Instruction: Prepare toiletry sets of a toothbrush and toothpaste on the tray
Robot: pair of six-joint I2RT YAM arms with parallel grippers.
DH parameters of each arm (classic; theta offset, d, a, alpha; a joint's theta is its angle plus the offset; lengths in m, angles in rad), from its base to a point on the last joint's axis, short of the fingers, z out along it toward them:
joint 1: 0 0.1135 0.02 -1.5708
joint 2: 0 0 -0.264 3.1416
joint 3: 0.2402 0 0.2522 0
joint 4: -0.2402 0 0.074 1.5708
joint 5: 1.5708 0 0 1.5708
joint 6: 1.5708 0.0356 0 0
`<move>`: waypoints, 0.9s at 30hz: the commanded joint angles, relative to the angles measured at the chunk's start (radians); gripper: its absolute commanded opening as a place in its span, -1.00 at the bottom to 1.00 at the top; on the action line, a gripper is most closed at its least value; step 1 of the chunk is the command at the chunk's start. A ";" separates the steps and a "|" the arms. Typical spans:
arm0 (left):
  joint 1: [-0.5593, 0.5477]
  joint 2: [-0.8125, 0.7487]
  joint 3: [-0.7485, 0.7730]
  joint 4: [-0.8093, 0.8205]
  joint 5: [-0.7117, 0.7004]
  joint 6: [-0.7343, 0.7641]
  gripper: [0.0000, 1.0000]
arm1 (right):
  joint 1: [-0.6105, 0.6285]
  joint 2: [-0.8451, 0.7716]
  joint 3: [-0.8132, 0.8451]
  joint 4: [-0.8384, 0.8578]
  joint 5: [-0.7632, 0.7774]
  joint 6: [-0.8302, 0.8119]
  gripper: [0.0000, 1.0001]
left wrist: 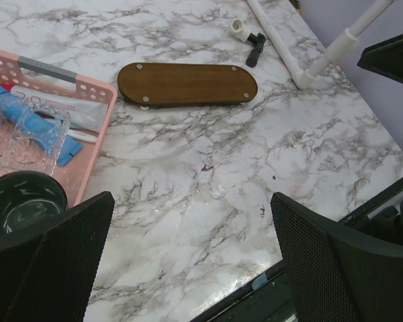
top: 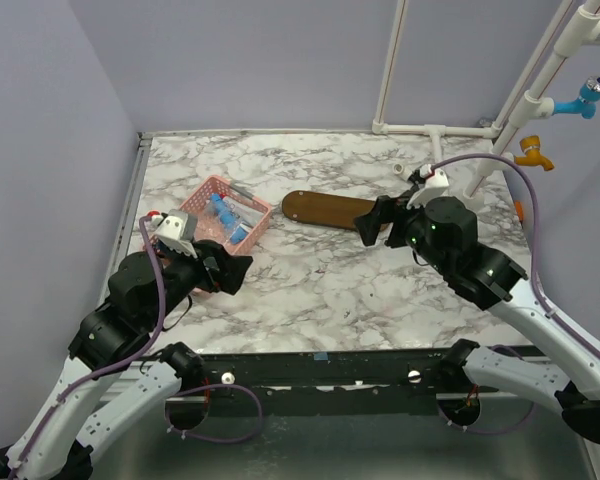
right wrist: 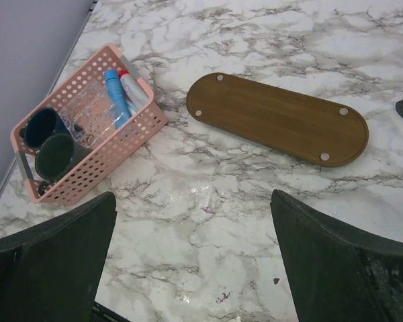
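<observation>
The dark brown tray lies bare on the marble, right of a pink basket. In the basket lies the white toothpaste with its red cap. The toothbrush shows only as a thin white sliver beside the tube. My left gripper hovers open over bare marble, near the basket's front corner. My right gripper is open too, above the tray's right end, and holds nothing.
The basket also holds a blue tube, crinkled clear wrap and two dark cups. White pipes run along the back right, with a small black fitting near them. The table's front edge is close.
</observation>
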 commanded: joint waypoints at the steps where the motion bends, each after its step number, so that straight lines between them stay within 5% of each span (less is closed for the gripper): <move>1: 0.001 0.017 0.010 -0.073 0.003 -0.036 0.98 | 0.000 0.043 0.031 -0.060 0.066 0.029 1.00; 27: 0.020 0.136 0.067 -0.395 -0.410 -0.405 0.98 | 0.001 0.148 -0.052 -0.122 0.059 0.061 1.00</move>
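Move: The blue toothpaste in the pink basket lies about 21 cm ahead of the left hand, 6 cm left and 23 cm below; the green cup is nearer, some 12 cm ahead and 11 cm left. From the right hand, the brown tray is about 16 cm ahead, 4 cm left and 26 cm down, the dark pipe fitting some 25 cm ahead and 15 cm right, and the toothpaste roughly 13 cm ahead and 33 cm left. Both open hands sink: left 6 cm, also 5 cm leftward towards the basket, turning counter-clockwise; right 8 cm, tipping down. ##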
